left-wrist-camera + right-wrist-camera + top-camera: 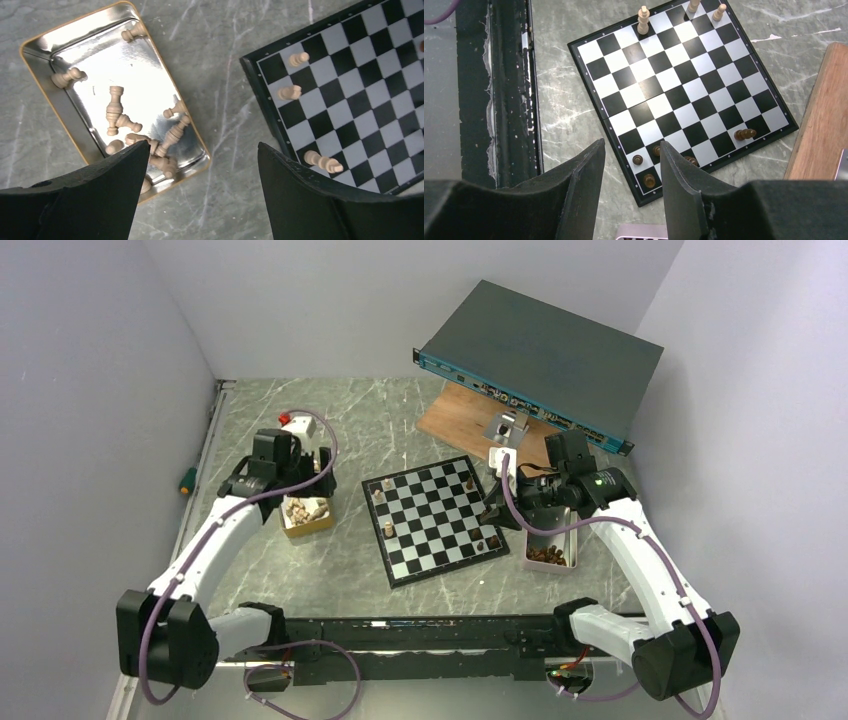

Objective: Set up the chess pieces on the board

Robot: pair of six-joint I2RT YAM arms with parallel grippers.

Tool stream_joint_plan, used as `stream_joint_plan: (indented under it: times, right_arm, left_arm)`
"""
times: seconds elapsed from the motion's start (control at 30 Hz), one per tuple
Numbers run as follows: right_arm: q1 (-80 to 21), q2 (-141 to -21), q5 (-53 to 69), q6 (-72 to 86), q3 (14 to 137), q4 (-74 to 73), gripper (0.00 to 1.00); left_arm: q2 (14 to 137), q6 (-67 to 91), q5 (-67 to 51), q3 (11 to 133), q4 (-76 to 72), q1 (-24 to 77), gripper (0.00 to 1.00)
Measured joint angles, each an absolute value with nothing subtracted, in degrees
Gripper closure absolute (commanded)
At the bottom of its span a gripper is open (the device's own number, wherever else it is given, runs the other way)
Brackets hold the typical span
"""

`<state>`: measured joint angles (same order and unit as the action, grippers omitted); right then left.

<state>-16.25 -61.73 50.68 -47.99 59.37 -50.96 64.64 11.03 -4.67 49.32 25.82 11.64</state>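
Observation:
The board (435, 520) lies mid-table. Three light pieces (299, 59) are on its left side; all stand upright. Several dark pieces (638, 159) stand at its near right corner, and one dark piece (744, 134) lies further along the right edge. More light pieces (116, 107) lie in a metal tin (100, 55). Dark pieces fill a pink tray (573, 550). My left gripper (202, 144) is open and empty above the bare table between tin and board. My right gripper (632, 142) is open and empty above the board's near right corner.
A brown wooden plank (460, 415) lies beyond the board, with a dark rack-mount box (540, 360) propped on it. A green-handled tool (187, 480) lies at the left wall. The black base rail (499, 90) runs along the near edge. The pink tray's rim (639, 231) sits under the right gripper.

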Motion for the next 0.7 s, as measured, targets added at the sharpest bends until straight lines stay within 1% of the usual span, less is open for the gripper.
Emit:
stream_joint_plan:
  times: [0.17, 0.47, 0.53, 0.7]
  right_arm:
    - [-16.25, -61.73, 50.68, -48.01, 59.29, -50.96, 0.53]
    - [-16.6, -61.76, 50.65, -48.05, 59.05, -50.94, 0.53]
    - [-16.71, -61.76, 50.65, -48.05, 59.02, -50.92, 0.53]
    - [-17.04, -61.76, 50.63, -48.34, 58.74, -50.92, 0.53]
  left_arm:
    - [70.41, 8.54, -5.04, 52.27, 27.09, 8.19, 0.31]
    - [83.35, 2.35, -3.79, 59.68, 30.09, 2.46, 0.48]
    - [87.85, 0.43, -2.7, 62.96, 31.14, 2.17, 0.51]
    - [95.83, -2.44, -0.03, 66.5, 32.8, 2.17, 0.55]
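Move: The left hand is empty, above the near-right part of the box of light pieces. The tall light piece lying there is about 9 cm ahead, 8 cm left and 12 cm below. The pile of light pieces lies some 5 cm nearer than the tall piece and 3 cm right of it; a lone piece at the left wall is about 6 cm beyond it and 4 cm left. From the right hand the tall piece is roughly 17 cm ahead, 55 cm left and 18 cm below. Down, left and forward in one slanting sweep, the left hand drops about 8 cm and crosses some 10 cm level, towards the tall light piece in the box. Its fingers tip some 20 degrees steeper, the hand's left side rises a little, and the wide-open gripper narrows to about half, still empty above the pieces. ##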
